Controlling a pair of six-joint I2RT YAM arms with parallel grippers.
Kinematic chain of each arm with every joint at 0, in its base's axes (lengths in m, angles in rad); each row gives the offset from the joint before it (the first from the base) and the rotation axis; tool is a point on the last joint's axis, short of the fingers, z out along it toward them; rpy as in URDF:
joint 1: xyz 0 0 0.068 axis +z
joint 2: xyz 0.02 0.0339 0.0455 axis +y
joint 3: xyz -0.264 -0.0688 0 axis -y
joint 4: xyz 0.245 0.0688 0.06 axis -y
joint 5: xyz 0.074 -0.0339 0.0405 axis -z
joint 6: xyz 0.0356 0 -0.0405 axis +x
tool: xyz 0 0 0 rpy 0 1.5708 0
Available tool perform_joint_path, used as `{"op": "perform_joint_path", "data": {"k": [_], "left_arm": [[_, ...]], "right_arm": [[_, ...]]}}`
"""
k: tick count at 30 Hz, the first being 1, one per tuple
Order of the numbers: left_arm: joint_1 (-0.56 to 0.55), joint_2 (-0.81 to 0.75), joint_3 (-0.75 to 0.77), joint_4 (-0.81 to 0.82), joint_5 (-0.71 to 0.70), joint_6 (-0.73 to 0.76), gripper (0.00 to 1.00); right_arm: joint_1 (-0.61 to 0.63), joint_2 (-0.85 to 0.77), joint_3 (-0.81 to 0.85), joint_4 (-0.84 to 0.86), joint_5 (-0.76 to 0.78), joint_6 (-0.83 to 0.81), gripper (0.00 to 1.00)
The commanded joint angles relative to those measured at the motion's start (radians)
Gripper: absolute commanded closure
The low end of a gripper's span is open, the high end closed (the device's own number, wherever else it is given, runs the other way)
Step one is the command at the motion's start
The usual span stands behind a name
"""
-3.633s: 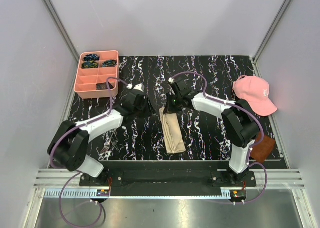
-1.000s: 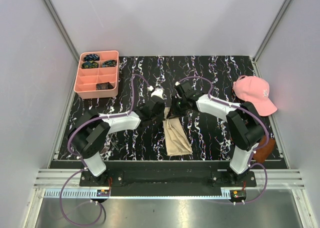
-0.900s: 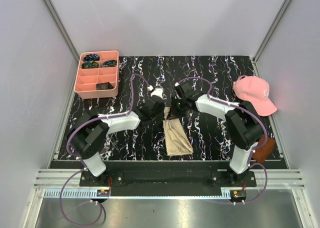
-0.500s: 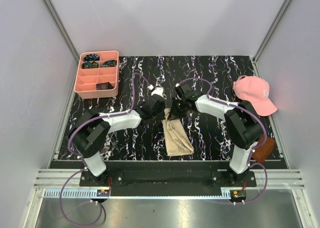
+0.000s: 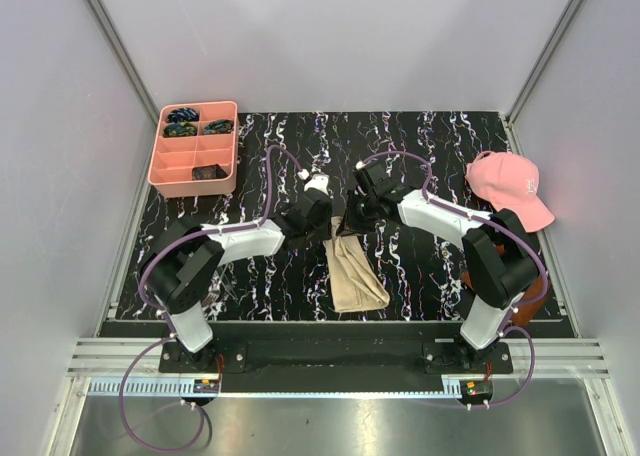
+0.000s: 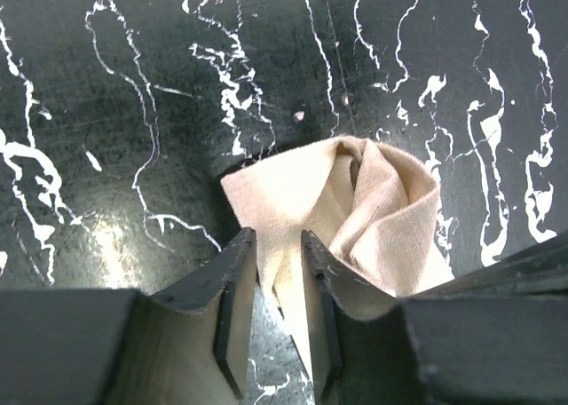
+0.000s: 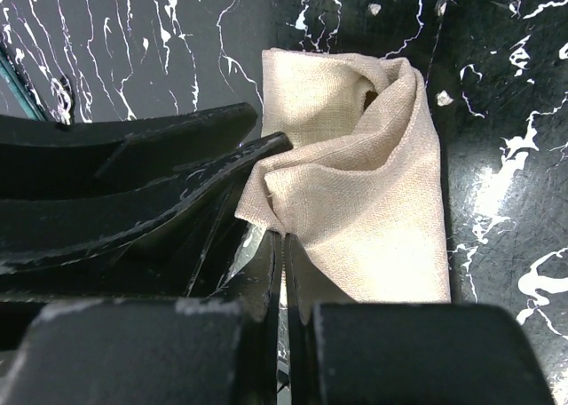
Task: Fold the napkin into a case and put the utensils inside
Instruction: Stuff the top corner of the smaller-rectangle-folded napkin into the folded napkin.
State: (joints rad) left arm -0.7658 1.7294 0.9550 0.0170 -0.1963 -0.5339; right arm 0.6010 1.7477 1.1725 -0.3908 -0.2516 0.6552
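Observation:
The napkin point(image 5: 352, 274) lies folded into a narrow tan strip in the middle of the black marbled table, its far end bunched up. Both grippers meet at that far end. My left gripper point(image 5: 327, 223) stands slightly open; in the left wrist view point(image 6: 279, 241) its jaws straddle the napkin's point(image 6: 355, 205) left edge with a gap on either side. My right gripper point(image 5: 349, 223) is shut, and in the right wrist view point(image 7: 284, 245) it pinches a raised fold of the napkin point(image 7: 373, 210). The left gripper's dark fingers point(image 7: 177, 178) lie just beside it. I cannot make out the utensils in any view.
A pink compartment tray point(image 5: 158, 168) with small dark blue-green items point(image 5: 182, 116) stands at the far left. A pink cap point(image 5: 510, 188) lies at the right edge, and a dark brown square point(image 5: 527, 296) sits behind the right arm's base. Grey walls close in three sides.
The left gripper's jaws are still slightly open and straddle the napkin's edge. The right gripper stays shut on the fold, and its arm has shifted slightly right.

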Motion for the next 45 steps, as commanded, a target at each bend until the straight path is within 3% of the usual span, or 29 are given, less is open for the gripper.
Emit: {"op": "perform_joint_path", "data": {"k": [1, 7, 13, 28, 37, 41, 45], "left_arm": [[-0.003, 0.027, 0.045, 0.043, -0.020, 0.012, 0.69], [-0.003, 0.055, 0.062, 0.038, -0.038, 0.015, 0.68], [-0.003, 0.026, 0.065, 0.038, -0.058, 0.014, 0.81], [-0.003, -0.056, -0.009, 0.092, -0.006, -0.003, 0.98], [-0.003, -0.085, -0.058, 0.144, 0.031, -0.017, 1.00], [-0.003, -0.091, -0.073, 0.161, 0.041, -0.028, 1.00], [-0.003, -0.071, -0.081, 0.166, 0.049, -0.038, 1.00]], "right_arm": [[-0.004, -0.019, 0.016, 0.006, 0.005, 0.011, 1.00], [-0.004, -0.008, 0.021, 0.007, -0.003, 0.014, 1.00], [-0.004, 0.015, 0.021, 0.006, -0.015, 0.011, 1.00], [-0.004, 0.116, 0.098, -0.014, -0.044, 0.000, 1.00], [-0.004, 0.196, 0.177, -0.022, -0.037, 0.082, 1.00], [-0.010, 0.190, 0.182, -0.022, 0.038, 0.156, 1.00], [-0.021, 0.197, 0.174, 0.049, -0.005, 0.219, 1.00]]}}
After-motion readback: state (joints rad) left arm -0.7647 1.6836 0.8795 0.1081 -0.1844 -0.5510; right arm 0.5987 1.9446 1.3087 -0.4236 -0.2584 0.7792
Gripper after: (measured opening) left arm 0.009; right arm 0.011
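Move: For the left hand, the napkin's top-left edge lies barely 1 cm ahead and 2 cm below the slightly open fingers. Its bunched mouth is about 2 cm ahead, 3 cm right and 2 cm below; its near end is some 15 cm back and 7 cm right. The utensils lie around 24 cm left and 9 cm back. For the right hand, the mouth is 2 cm ahead, 1 cm left and 3 cm below its shut fingertips. The left fingers pinch the napkin's top-left edge: they dip about 1.5 cm, shut on it, then rise 2 cm. After a short wait, the right hand, fingers still shut with cloth at their tips, pushes down into the napkin's mouth about 3.5 cm, also going 2 cm forward and 2 cm left as its fingers tip back towards the base and turn slightly clockwise late on. ##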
